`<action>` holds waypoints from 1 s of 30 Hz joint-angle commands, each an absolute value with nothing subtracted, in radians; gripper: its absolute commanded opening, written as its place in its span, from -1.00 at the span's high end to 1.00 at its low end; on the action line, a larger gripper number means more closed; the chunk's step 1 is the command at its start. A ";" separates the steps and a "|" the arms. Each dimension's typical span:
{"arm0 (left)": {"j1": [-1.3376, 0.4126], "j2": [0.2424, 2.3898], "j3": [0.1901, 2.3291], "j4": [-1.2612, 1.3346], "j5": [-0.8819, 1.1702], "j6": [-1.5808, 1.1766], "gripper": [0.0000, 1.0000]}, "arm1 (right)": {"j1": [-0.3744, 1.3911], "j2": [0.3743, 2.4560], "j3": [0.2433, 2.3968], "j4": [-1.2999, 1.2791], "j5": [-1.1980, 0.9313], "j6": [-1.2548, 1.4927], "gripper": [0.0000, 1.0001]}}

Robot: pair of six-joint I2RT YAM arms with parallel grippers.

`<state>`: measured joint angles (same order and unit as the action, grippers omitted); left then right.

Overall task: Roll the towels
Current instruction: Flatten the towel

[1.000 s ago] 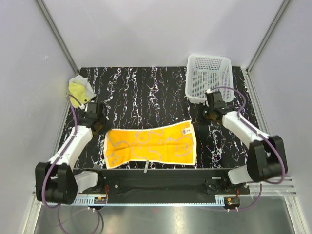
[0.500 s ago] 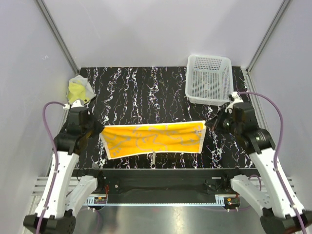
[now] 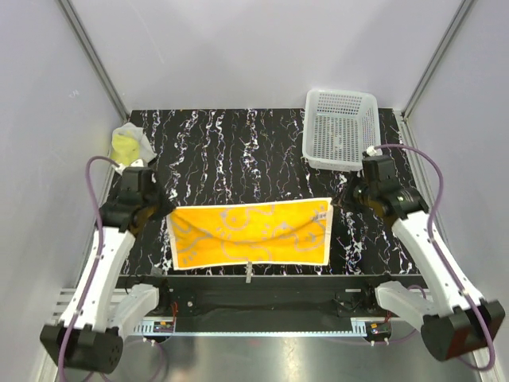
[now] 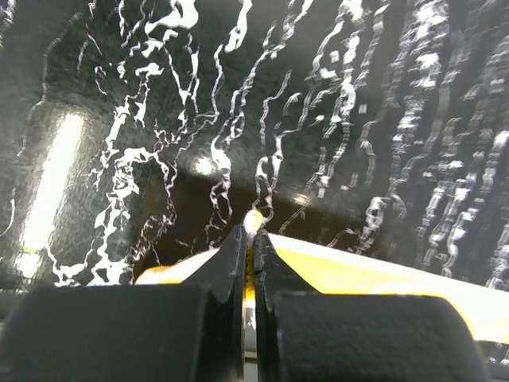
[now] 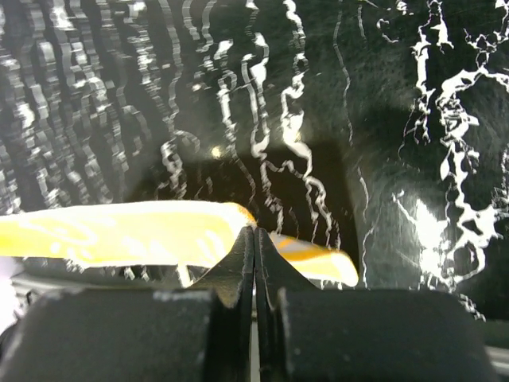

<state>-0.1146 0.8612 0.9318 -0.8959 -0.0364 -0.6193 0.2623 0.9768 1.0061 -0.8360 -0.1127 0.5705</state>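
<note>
The orange towel with white squiggles hangs stretched between both arms over the near half of the black marbled table. My left gripper is shut on its far left corner, and the orange cloth shows at the closed tips. My right gripper is shut on the far right corner, with the cloth draping either side of its tips. The yellow towel lies crumpled at the table's far left edge.
A white perforated basket stands at the far right corner of the table. Grey walls and metal frame posts enclose the table on three sides. A small white tag hangs below the orange towel's near edge.
Both arms lifted the orange towel off the table by its far corners and stretched it taut. Since half a second ago it has sunk slightly and shows more of its face.
</note>
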 commanded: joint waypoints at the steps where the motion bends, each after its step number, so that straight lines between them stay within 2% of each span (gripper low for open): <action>1: -0.112 0.954 0.898 -0.747 -0.022 -0.592 1.00 | 0.258 1.072 0.994 -0.692 -0.063 0.583 1.00; 9: -0.112 1.250 0.952 -0.559 -0.018 -0.578 1.00 | 0.258 1.339 1.040 -0.525 -0.012 0.554 1.00; 15: -0.112 1.457 1.063 -0.523 -0.044 -0.554 1.00 | 0.244 1.514 1.126 -0.470 0.055 0.511 1.00; 24: -0.112 1.560 1.193 -0.526 -0.077 -0.505 1.00 | 0.201 1.594 1.200 -0.440 0.041 0.477 1.00; 30: -0.115 1.507 1.123 -0.512 -0.074 -0.506 1.00 | 0.201 1.542 1.117 -0.417 0.020 0.482 1.00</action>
<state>-0.1150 1.5543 1.1484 -0.5480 -0.0463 -0.5243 0.2073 1.5906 1.1419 -0.4511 0.0143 0.4995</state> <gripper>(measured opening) 0.025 0.009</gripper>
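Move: Each hand holds one far corner of the orange towel, whose middle lies about 21 cm inward, 7 cm back and 9 below either hand. Bare table waits some 15 cm straight ahead and 18 below each hand. The white basket stands about 30 cm ahead of the right hand, 5 to its right and 16 below; the crumpled towel lies 24 cm ahead of the left hand, 19 to its left and 17 below. Forward and down together, both hands swing the towel's far hem out over the bare table, about 15 cm farther out, dipping nearly 10 cm before rising 1–2 cm and easing to a stop. The shut fingers keep their pinch on the corners; the right hand comes up near the basket's near side, and the left wrist tips down slightly, then partly back. ##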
